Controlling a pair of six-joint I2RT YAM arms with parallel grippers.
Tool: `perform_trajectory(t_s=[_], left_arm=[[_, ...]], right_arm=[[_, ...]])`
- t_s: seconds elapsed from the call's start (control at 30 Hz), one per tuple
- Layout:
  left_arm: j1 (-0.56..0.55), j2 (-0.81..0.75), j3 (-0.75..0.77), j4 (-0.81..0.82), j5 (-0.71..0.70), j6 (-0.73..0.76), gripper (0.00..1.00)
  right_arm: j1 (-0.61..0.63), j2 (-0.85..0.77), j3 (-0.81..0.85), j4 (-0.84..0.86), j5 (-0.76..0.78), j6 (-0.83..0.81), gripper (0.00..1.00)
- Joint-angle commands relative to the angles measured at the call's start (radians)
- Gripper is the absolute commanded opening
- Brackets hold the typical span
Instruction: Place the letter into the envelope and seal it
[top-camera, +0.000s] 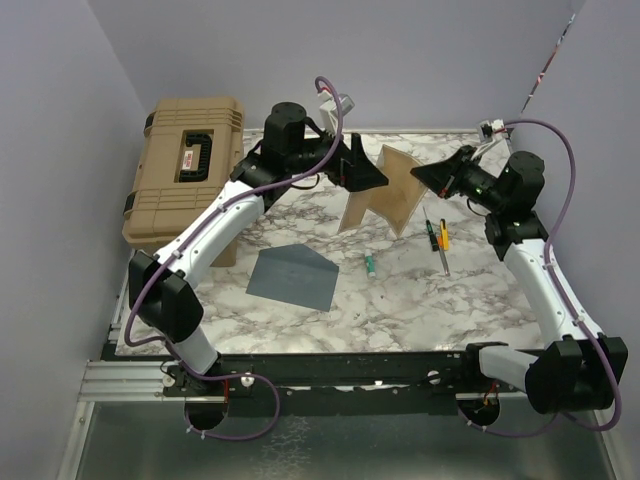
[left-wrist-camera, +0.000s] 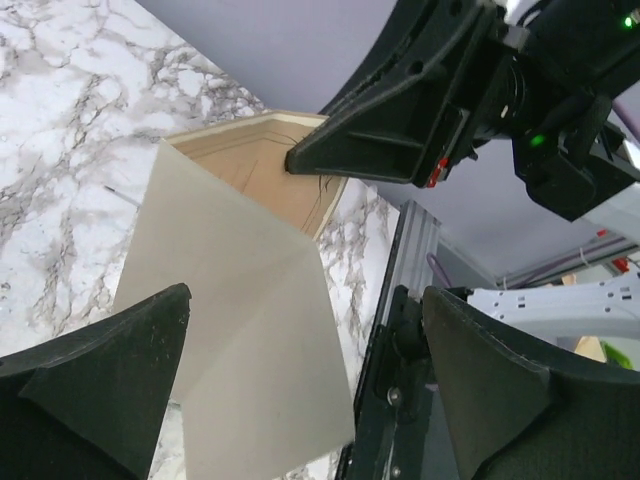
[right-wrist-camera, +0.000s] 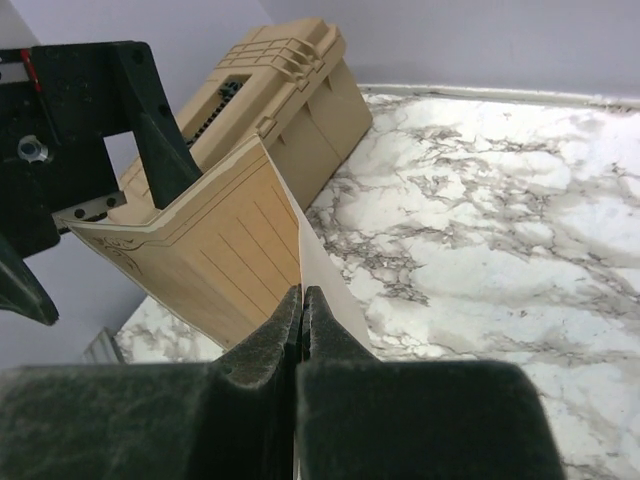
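Note:
The letter (top-camera: 388, 192) is a tan sheet bent into a V, hanging upright above the table's far middle. My right gripper (top-camera: 421, 178) is shut on its right edge. In the right wrist view the fingers (right-wrist-camera: 302, 300) pinch the sheet (right-wrist-camera: 225, 250) edge-on. My left gripper (top-camera: 368, 172) stands open at the letter's left side. In the left wrist view the pale back of the letter (left-wrist-camera: 240, 330) lies between its spread fingers (left-wrist-camera: 110, 370) without being pinched. The blue-grey envelope (top-camera: 293, 275) lies flat on the marble nearer the arms, apart from both grippers.
A big tan hard case (top-camera: 185, 165) stands at the table's far left and shows behind the letter (right-wrist-camera: 290, 70). Two small screwdrivers (top-camera: 438, 240) and a small green item (top-camera: 370, 265) lie on the marble to the right of the envelope. Purple walls close in on three sides.

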Motion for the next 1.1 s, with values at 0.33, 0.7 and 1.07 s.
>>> perform_trajectory(t_s=[0.33, 0.7, 1.07], left_arm=[[0.018, 0.077, -0.010, 0.024, -0.173, -0.341, 0.98], [0.036, 0.076, -0.034, -0.071, -0.319, -0.355, 0.69], [0.040, 0.120, 0.033, -0.213, -0.395, -0.180, 0.35]], right_arm=[[0.115, 0.019, 0.126, -0.167, 0.114, -0.386, 0.01], [0.200, 0.031, 0.169, -0.275, 0.371, -0.458, 0.01], [0.253, 0.068, 0.219, -0.371, 0.418, -0.554, 0.01]])
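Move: The letter, already pinched at its right edge by the right hand, hangs with its middle some 8 cm left, 2 cm back and 6 cm below that hand. From the open left hand the letter's middle is about 3 cm right, level fore-and-aft and 6 cm below. The glue stick lies on the table some 34 cm under the left hand, 2 cm right and 1 cm back; the envelope is at that depth too, about 18 cm left and 5 cm back. The letter stays pinched in the shut right fingers, which tip down some 25 degrees while that hand shifts a few centimetres left, then eases forward. Around its left part the left hand goes forward about 7 cm and down 8, drifting left late, rolling and swinging its fingers forward some 25 degrees, and closes them from wide open to under half. ##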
